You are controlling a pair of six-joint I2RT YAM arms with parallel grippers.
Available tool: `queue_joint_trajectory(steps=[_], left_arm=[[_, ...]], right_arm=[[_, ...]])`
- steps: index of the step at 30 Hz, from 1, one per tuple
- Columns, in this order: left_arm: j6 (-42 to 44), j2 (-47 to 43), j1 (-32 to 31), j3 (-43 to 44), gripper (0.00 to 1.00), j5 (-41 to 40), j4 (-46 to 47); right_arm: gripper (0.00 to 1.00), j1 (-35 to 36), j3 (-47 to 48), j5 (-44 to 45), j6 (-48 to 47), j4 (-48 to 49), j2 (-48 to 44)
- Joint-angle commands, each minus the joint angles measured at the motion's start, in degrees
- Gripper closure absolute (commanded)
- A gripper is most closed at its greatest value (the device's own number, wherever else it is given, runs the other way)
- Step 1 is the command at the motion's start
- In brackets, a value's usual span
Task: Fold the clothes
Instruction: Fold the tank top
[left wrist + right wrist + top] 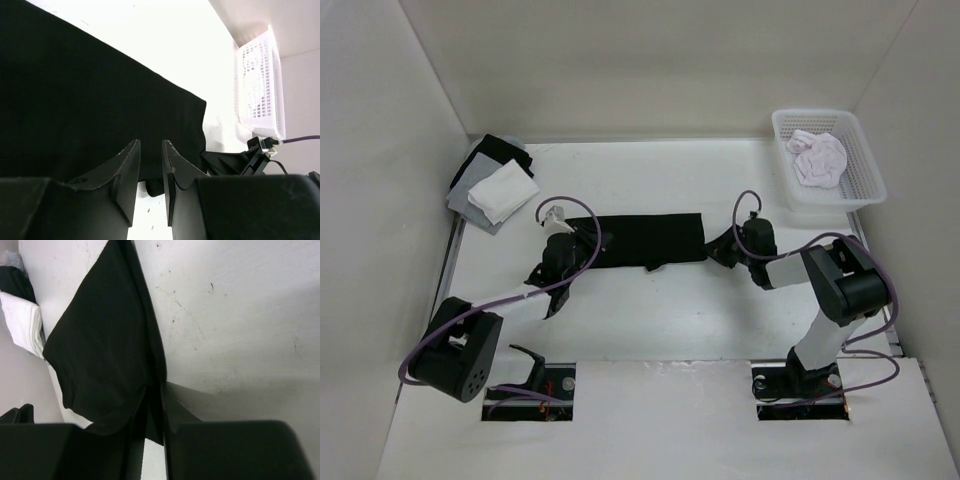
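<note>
The clothes, a plain black shirt, lie in a long band across the middle of the white table. My left gripper is at the band's left end. In the left wrist view the shirt fills the space beyond the left gripper. Its jaws stand apart over the shirt's near edge, and bare table shows between them. My right gripper is at the band's right end. In the right wrist view a fold of the shirt runs into the narrow gap of the right gripper, which is still closing on it.
A white basket stands at the back right with a pinkish-white garment in it; the basket also shows in the left wrist view. A stack of white, grey and black cloth squares lies at the back left. Walls close in three sides.
</note>
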Motion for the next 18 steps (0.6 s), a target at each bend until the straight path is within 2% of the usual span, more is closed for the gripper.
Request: queue_joint_trajectory(steps=[1, 2, 4, 7, 13, 16, 18], left_arm=[[1.0, -2.0, 0.2, -0.7, 0.77, -0.5, 0.9], [0.9, -2.1, 0.1, -0.8, 0.77, -0.5, 0.9], [0.8, -2.5, 0.0, -1.3, 0.77, -0.4, 0.9], [0.3, -2.6, -1.1, -1.6, 0.77, -0.4, 0.9], [-1.0, -2.1, -6.3, -0.3, 0.77, -0.7, 0.9], [-1.4, -3.2, -8.3, 0.1, 0.76, -0.7, 0.6], [-2.0, -5.3, -8.6, 0.0, 0.76, -0.7, -0.2]], right_arm=[[0.86, -0.8, 1.0, -1.3, 0.1, 0.1, 1.7], [0.92, -1.3, 0.5, -0.8, 0.3, 0.9, 1.2], [0.98, -2.3, -1.3, 0.0, 0.6, 2.0, -1.4], [1.00, -3.4, -4.7, 1.6, -0.2, 0.7, -8.5], [1.00, -6.8, -7.3, 6.0, -9.1, -14.3, -25.7], [1.00, -6.5, -4.2, 11.6, -12.9, -23.9, -34.4], [0.99, -3.3, 0.3, 16.5, -16.6, -30.2, -37.7]])
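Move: The right hand is low over the table with the tank top's right edge, near its close corner, already between its part-open fingers, about 1 cm left and 1 cm below. The tank top's middle lies some 16 cm left and 2 cm ahead, the small flap on its near side 12 cm left and 3 cm back, and the white basket roughly 25 cm right and 20 cm ahead. From the left hand, hovering above the cloth, that edge is about 21 cm right, 2 cm back and 8 cm down. Up and to the right goes the right hand, once its fingers have shut and pinched the tank top's right edge: some 9 cm up and 8 cm right, drawing slightly back, tipping its fingertips upward as it keeps hold. The left hand, fingers still slightly open and holding nothing, drifts about 5 cm right and back above the cloth, turning a little clockwise. ##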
